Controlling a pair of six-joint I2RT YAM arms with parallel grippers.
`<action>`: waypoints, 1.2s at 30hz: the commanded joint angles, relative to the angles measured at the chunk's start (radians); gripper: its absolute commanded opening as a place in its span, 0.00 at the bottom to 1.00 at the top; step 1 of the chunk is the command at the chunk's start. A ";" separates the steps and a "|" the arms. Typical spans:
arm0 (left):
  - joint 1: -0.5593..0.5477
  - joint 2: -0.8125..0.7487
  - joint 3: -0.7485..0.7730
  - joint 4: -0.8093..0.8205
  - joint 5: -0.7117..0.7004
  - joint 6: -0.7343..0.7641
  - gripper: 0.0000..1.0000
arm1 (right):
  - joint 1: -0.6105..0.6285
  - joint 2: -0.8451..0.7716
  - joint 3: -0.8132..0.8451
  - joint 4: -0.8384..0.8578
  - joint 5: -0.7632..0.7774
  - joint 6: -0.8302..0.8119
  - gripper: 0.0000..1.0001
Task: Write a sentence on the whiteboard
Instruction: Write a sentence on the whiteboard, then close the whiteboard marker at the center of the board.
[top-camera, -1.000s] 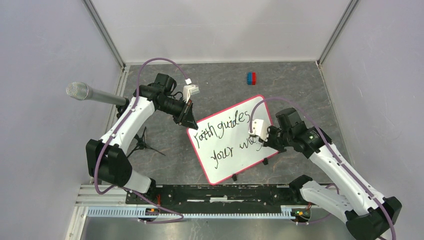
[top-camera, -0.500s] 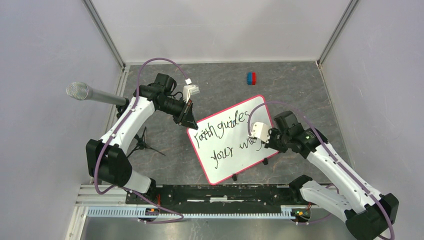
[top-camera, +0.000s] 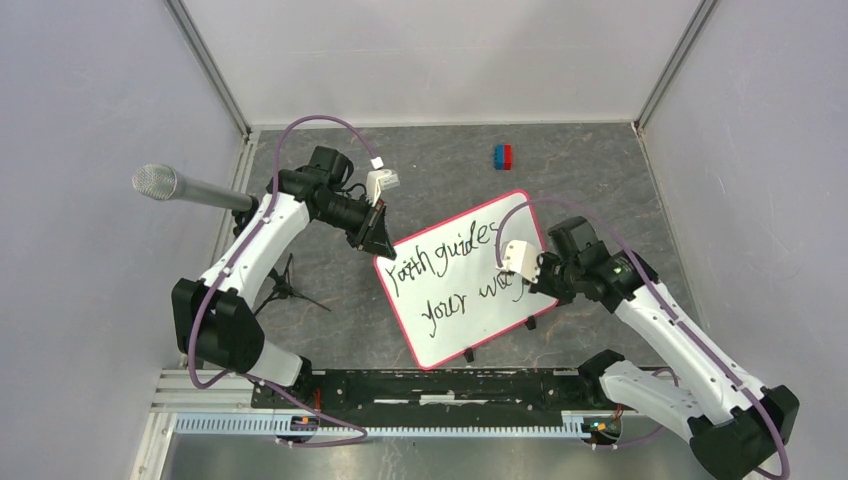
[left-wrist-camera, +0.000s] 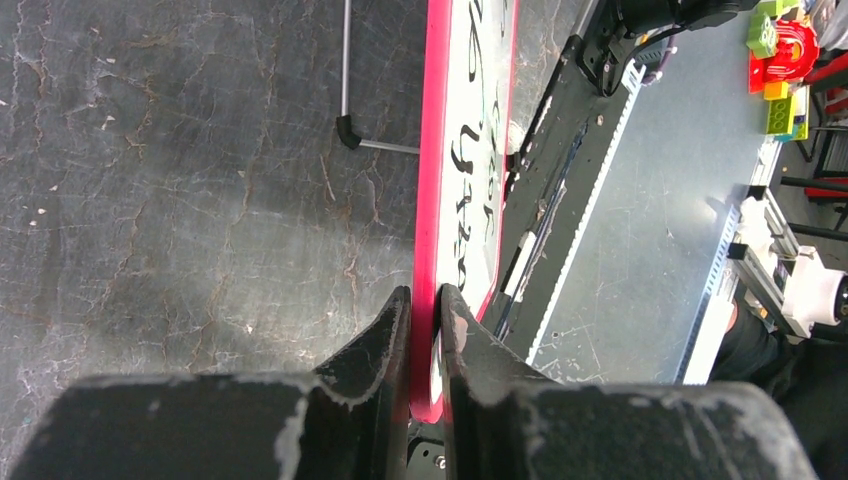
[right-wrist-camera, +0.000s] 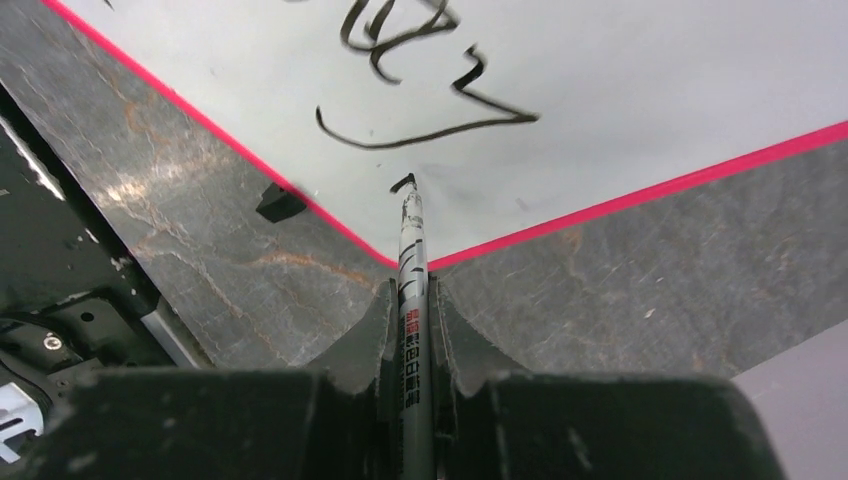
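Note:
The whiteboard (top-camera: 452, 338) lies tilted on the dark table, white with a red-pink rim. The sentence (top-camera: 447, 256) is black handwriting in two lines, about "Faith guides / your way". My left gripper (top-camera: 378, 246) is shut on the board's left corner. In the left wrist view its fingers (left-wrist-camera: 425, 300) pinch the rim (left-wrist-camera: 433, 150). My right gripper (top-camera: 528, 282) is shut on a silver marker (right-wrist-camera: 411, 262). The marker's black tip hovers at the whiteboard (right-wrist-camera: 640, 80) just below the last letter's tail (right-wrist-camera: 420, 132). Whether the tip touches, I cannot tell.
A red and blue block (top-camera: 502, 156) lies at the back. A microphone (top-camera: 188, 188) juts in from the left over its black tripod feet (top-camera: 284, 290). Two black clips (top-camera: 530, 322) stick out of the board's near edge. A black rail (top-camera: 430, 386) runs along the front.
My right gripper with the marker has shifted a little to the right at the end of the second line, and the last letter's tail now shows. The left arm and board have not moved.

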 joint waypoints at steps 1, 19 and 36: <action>-0.020 -0.016 0.037 -0.020 -0.058 0.020 0.23 | 0.003 -0.010 0.147 -0.009 -0.102 0.021 0.00; -0.020 -0.078 0.344 0.194 -0.235 -0.208 0.64 | -0.227 0.041 0.428 0.217 -0.328 0.330 0.00; -0.622 0.277 0.556 0.319 -0.433 -0.084 0.63 | -0.976 0.243 0.523 0.393 -0.740 0.458 0.00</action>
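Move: Down at the board's lower right corner, the marker in the right hand has its tip at the fresh full stop, about 2 cm ahead, 2 cm left and 6 cm below the right hand. The board's middle is some 15 cm left of that hand and 3 cm ahead; the red-blue eraser is about 28 cm ahead and 9 cm left. The left hand still pinches the board's upper left corner, with the board's middle roughly 15 cm to its right and 5 cm back. Lifting away from the finished writing, the right hand keeps the marker and rises some 19 cm, drifting a little left, then swings forward and right past the board to the open table, turning clockwise. The left hand opens, lets go of the corner, climbs about 15 cm while going forward, then sweeps right over the board's upper part, sinking slightly at the end. ##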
